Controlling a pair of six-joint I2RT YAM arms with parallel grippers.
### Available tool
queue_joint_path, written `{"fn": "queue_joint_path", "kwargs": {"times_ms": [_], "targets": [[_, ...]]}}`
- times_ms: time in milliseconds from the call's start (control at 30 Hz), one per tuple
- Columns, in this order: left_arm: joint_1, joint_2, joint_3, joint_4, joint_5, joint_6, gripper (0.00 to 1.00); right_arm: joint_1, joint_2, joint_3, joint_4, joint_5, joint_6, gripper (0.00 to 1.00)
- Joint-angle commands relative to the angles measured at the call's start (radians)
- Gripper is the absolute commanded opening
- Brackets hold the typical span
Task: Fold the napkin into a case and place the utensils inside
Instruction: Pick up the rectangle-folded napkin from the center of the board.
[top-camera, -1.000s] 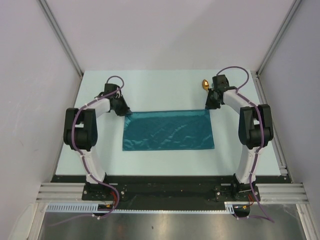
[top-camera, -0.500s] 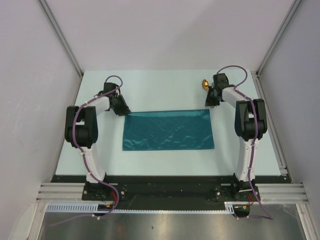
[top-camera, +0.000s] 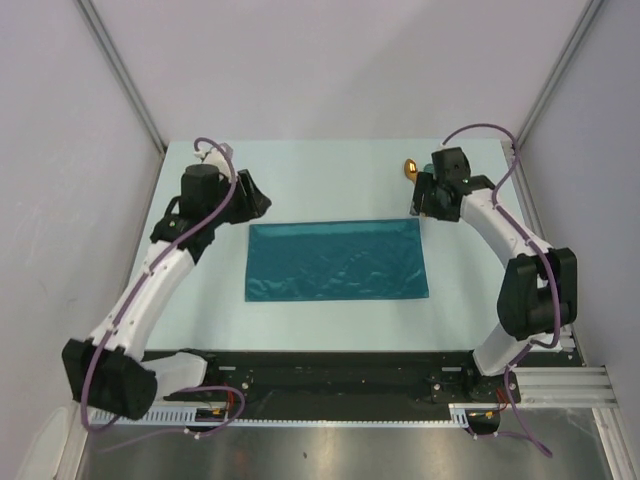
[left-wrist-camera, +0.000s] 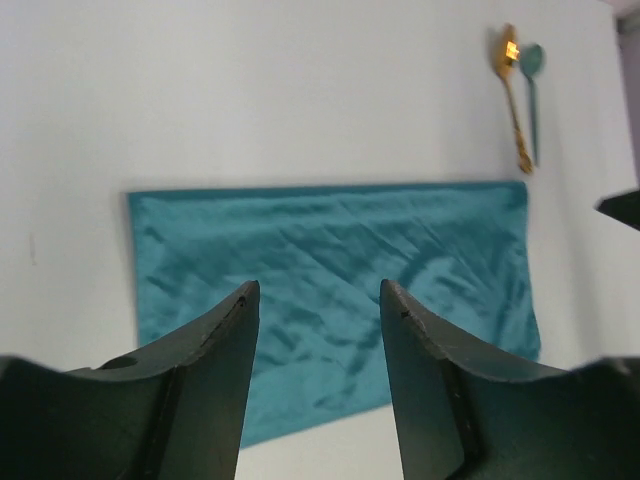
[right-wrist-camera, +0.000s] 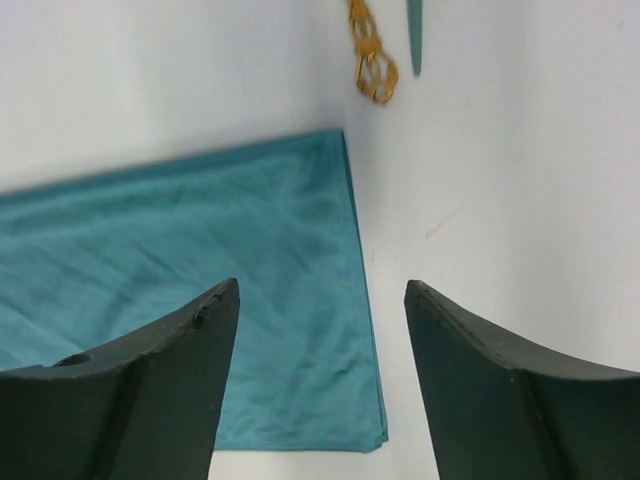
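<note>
The napkin (top-camera: 337, 260) lies flat mid-table as a wide teal rectangle, its layers stacked along the right edge (right-wrist-camera: 180, 250). My left gripper (top-camera: 257, 206) hovers open just off its far left corner, and in the left wrist view the cloth (left-wrist-camera: 330, 230) lies beyond the empty gripper (left-wrist-camera: 318, 290). My right gripper (top-camera: 420, 202) is open over the far right corner, with nothing between the jaws (right-wrist-camera: 322, 288). The utensils lie side by side past that corner: a gold spoon (left-wrist-camera: 512, 95) and a teal spoon (left-wrist-camera: 533, 90). From above the gold spoon's bowl (top-camera: 409, 167) and a bit of the teal one's show.
The pale table (top-camera: 330, 185) is walled by a metal frame post (top-camera: 120, 70) at the far left and another (top-camera: 560, 70) at the far right. The arms' bases sit on the black rail (top-camera: 330, 375) at the near edge.
Both grippers have opened and let go of the napkin's far corners, lifting away. Both arms' elbows have swung outward and toward the near edge. The napkin stays flat.
</note>
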Motion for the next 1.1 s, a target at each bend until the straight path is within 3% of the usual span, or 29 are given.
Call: {"fn": "queue_joint_path", "kwargs": {"times_ms": [0,200,467,767,867,900,1067], "targets": [[-0.101,-0.112,-0.094,-0.070,-0.041,0.032,0.56,0.051,-0.010,-0.145,0.009,0.040,-0.005,0.69],[-0.136,-0.247,-0.218,-0.071,0.045,-0.006,0.55,0.096,0.004,-0.262,0.098,0.091,-0.008,0.57],[-0.141,-0.290,-0.306,-0.053,0.105,-0.003,0.55,0.131,0.056,-0.308,0.135,0.094,-0.005,0.58],[-0.141,-0.273,-0.263,-0.056,0.137,0.012,0.55,0.128,0.114,-0.388,0.210,0.091,0.000,0.56],[-0.141,-0.264,-0.245,-0.061,0.138,0.018,0.55,0.133,0.136,-0.411,0.230,0.077,0.006,0.49],[-0.141,-0.260,-0.242,-0.059,0.142,0.020,0.55,0.134,0.140,-0.409,0.233,0.073,0.006,0.42],[-0.141,-0.225,-0.240,-0.051,0.151,0.020,0.55,0.136,0.136,-0.408,0.235,0.079,0.005,0.33]]}}
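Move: Below the right hand, some 13 cm down and 7 cm back, lies the middle of the napkin's right edge, straight back with no sideways offset; the napkin's own middle is level with that edge and about 24 cm to its left. The gold spoon lies about 18 cm ahead of this hand and 1 cm right, the teal spoon 18 cm ahead and 5 cm right. From the left hand, the napkin's left edge is roughly 4 cm back, 7 cm left and 22 cm below. Dropping about 12 cm and drawing back some 7 cm, with a slight shift left, the right hand comes down on the middle of the napkin's right edge, tipping about 10 degrees further down. Half-open fingers then close and pinch the hem. The left hand draws back about 10 cm, sinks 5 cm and drifts right, turning slightly clockwise, then hovers open above the napkin's left part. ##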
